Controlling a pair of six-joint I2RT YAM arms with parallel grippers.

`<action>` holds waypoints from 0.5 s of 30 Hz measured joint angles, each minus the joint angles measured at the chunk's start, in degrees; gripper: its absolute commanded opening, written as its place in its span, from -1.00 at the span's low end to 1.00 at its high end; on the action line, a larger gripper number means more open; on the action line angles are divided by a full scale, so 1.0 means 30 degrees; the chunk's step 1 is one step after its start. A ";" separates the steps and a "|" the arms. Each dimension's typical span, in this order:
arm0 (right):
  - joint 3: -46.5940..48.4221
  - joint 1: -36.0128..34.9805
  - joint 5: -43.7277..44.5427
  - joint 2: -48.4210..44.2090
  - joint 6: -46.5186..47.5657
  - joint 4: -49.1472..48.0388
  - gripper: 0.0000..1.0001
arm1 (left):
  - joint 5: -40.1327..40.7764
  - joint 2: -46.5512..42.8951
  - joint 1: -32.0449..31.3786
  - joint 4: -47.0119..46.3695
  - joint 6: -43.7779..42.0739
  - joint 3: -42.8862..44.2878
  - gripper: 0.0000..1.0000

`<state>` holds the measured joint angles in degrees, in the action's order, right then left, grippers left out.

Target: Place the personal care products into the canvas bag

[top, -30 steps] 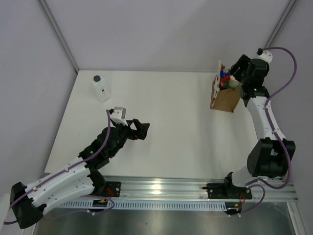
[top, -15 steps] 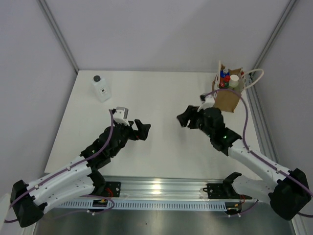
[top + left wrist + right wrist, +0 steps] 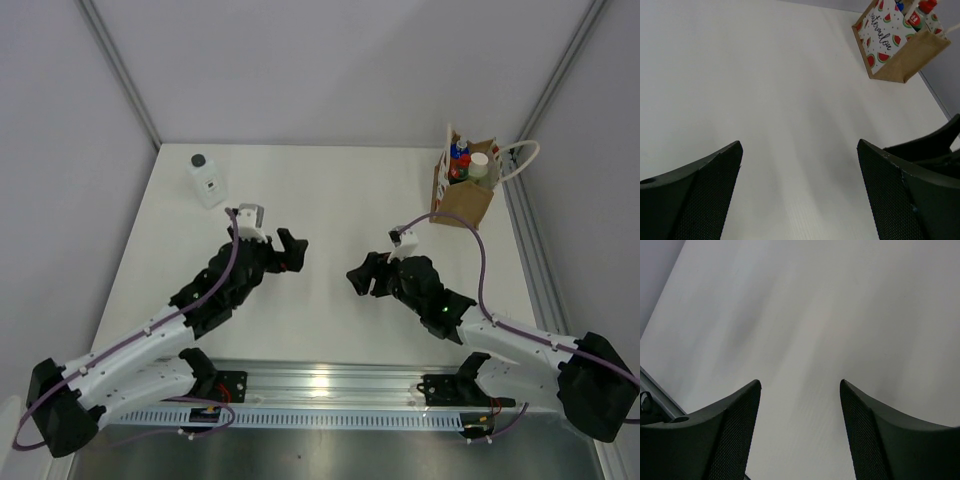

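Observation:
The canvas bag [image 3: 465, 197] stands upright at the table's far right, also in the left wrist view [image 3: 900, 47]. The bottle with red cap, the blue bottle and the olive-green bottle with whitish cap [image 3: 480, 165] stand inside it. The clear square bottle with black cap [image 3: 206, 179] stands alone at the far left corner. My left gripper [image 3: 290, 252] is open and empty over the table's middle left. My right gripper [image 3: 362, 277] is open and empty over the table's middle, well away from the bag. The wrist views show only bare table between each gripper's fingers.
The white table [image 3: 330, 200] ends at a metal rail [image 3: 330, 380] along the near edge. Grey walls and slanted frame posts [image 3: 120, 70] enclose the far side. The bag's white cord handle [image 3: 522, 160] loops out over the right edge.
My right arm left the bag, swung down and moved left to the table's middle, gripper empty. My left gripper moved slightly forward. The bottles stay in the bag.

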<state>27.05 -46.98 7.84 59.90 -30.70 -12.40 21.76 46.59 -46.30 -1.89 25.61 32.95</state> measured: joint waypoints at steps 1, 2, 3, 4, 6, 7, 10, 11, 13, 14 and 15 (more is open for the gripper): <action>0.0000 -0.0029 -0.0095 0.0102 -0.0036 -0.0248 0.37 | -0.0066 0.0663 0.0350 0.0226 0.0044 0.0707 0.98; 0.0000 -0.0044 -0.0226 0.0168 -0.0051 -0.0415 0.37 | -0.0233 0.1457 0.0729 0.0758 0.0109 0.1625 0.99; 0.0000 -0.0080 -0.0262 0.0175 -0.0051 -0.0481 0.38 | -0.0342 0.2433 0.1158 0.1013 0.0117 0.2718 0.98; 0.0000 -0.0124 -0.0270 0.0160 -0.0051 -0.0554 0.39 | -0.0364 0.3330 0.1617 0.1209 0.0102 0.3796 0.98; 0.0000 -0.0226 -0.0255 -0.0015 -0.0044 -0.0627 0.39 | -0.0685 0.4940 0.2594 0.2025 -0.0058 0.6025 0.98; 0.0000 -0.0262 -0.0255 -0.0160 -0.0044 -0.0670 0.39 | -0.0816 0.5646 0.3096 0.2259 -0.0248 0.7045 0.99; 0.0000 -0.0306 -0.0248 -0.0517 -0.0036 -0.0838 0.40 | -0.1195 0.7512 0.4852 0.2907 -0.1268 0.9916 0.98; 0.0000 -0.0313 -0.0255 -0.0568 -0.0044 -0.0852 0.39 | -0.1355 0.8029 0.5442 0.3016 -0.1792 1.0688 0.99; 0.0000 -0.0313 -0.0284 -0.0583 -0.0051 -0.0838 0.40 | -0.1865 0.8998 0.6557 0.3257 -0.3213 1.1970 0.99; 0.0000 -0.0313 -0.0372 -0.0583 -0.0051 -0.0831 0.40 | -0.2397 0.9457 0.7162 0.3344 -0.3978 1.2480 0.99; 0.0000 -0.0321 -0.0459 -0.0583 -0.0058 -0.0823 0.40 | -0.2914 0.9887 0.7715 0.3461 -0.4838 1.2932 0.99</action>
<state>27.05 -47.94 6.46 58.15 -30.87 -14.87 13.02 76.25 -23.16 8.49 11.09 71.75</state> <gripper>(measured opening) 0.695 0.993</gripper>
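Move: The clear bottle with the black cap stands about 27 cm ahead of the left gripper and some 24 cm to its left, its middle roughly 12 cm lower. Nothing else stands near it or on the way. From the right gripper the same bottle is about 29 cm ahead, 46 cm to the left and some 4 cm lower. Bring the empty left gripper quickly out towards the clear bottle, about 16 cm forward while climbing some 10 cm, first straight ahead and then swinging about 5 cm left. Turn it roughly 10 degrees counter-clockwise on the way, let its left side roll up a little more towards the end, and keep the fingers wide open. ##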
